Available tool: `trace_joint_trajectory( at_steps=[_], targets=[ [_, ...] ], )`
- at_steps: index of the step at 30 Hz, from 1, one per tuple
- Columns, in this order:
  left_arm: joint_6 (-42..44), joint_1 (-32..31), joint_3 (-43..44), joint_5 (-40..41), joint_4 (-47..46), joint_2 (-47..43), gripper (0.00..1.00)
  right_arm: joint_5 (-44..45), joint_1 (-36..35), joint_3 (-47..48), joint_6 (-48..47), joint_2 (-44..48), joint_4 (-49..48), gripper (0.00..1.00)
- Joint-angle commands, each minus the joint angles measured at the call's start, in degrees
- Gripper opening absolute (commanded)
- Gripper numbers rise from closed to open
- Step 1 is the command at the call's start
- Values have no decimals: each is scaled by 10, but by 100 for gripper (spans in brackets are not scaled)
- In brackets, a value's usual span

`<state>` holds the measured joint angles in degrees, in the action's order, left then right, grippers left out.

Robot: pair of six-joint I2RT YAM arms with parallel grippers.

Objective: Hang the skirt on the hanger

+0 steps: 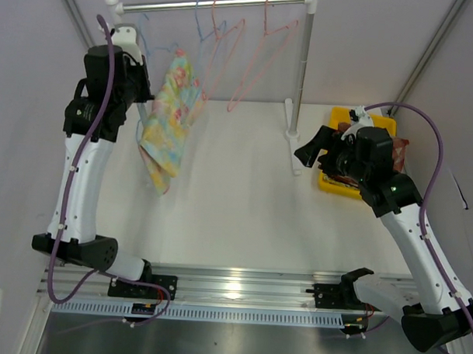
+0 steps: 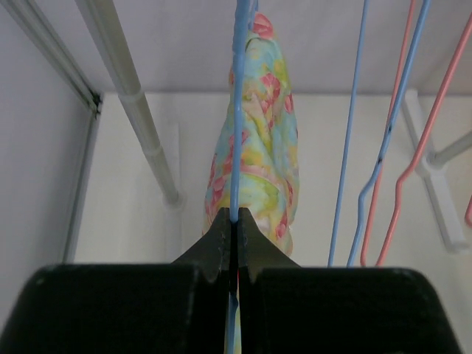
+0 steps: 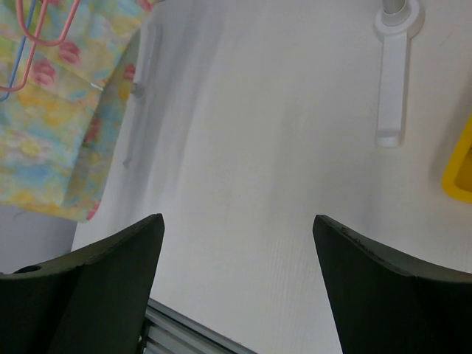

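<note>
The floral skirt [image 1: 170, 120] hangs draped on a blue wire hanger [image 1: 152, 43] near the left end of the rail [image 1: 219, 3]. My left gripper [image 1: 144, 65] is raised beside it. In the left wrist view the left gripper [image 2: 237, 218] is shut on the blue hanger wire [image 2: 240, 110], with the skirt [image 2: 259, 155] hanging just beyond the fingertips. My right gripper [image 1: 311, 148] hovers open and empty over the table beside the rack's right post. In the right wrist view the right gripper [image 3: 237, 221] holds nothing, and the skirt [image 3: 51, 133] shows at the top left.
Spare blue hangers [image 1: 201, 28] and pink hangers [image 1: 256, 61] hang on the rail. The rack's right post [image 1: 304, 63] stands on a white foot [image 3: 391, 81]. A yellow bin [image 1: 329, 184] with dark clothes sits at the right, behind the right arm.
</note>
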<state>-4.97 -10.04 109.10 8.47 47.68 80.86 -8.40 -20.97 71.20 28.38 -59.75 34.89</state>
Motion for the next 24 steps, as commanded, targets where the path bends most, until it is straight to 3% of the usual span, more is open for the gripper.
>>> trace_joint_trajectory(
  at_steps=[1,9,24],
  targets=[
    [31,11,112,2,-33,42,0,-20,9,13,-15,9,-13,90],
    [35,16,199,20,-78,139,0,-39,18,25,-20,-2,-3,90],
    [3,52,184,35,-102,171,0,-22,20,16,-39,8,38,90]
  ],
)
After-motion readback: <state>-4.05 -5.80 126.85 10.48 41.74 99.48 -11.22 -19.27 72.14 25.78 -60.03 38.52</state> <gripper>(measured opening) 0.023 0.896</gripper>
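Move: The shut left fingers already hold the blue hanger with the skirt on it. The spot on the rail for its hook lies about 12 cm ahead of the left hand, 3 cm to its left and 12 cm higher. The rack's left post rises some 10 cm to the left and 12 cm ahead; the nearest blue hanger on the rail hangs about 14 cm to the right and 12 cm ahead, at about hand height. From the right hand, that rail spot is roughly 22 cm ahead, 47 cm left and 20 cm up. Forward and up at first, the left hand carries the blue hanger and skirt towards the rail, rising about 4 cm, then sinks a couple of centimetres while still reaching forward, some 10 cm in all, to bring the hook over the rail. It finishes with a small drift left towards the post and a slight counter-clockwise turn, fingers keeping their pinch. ##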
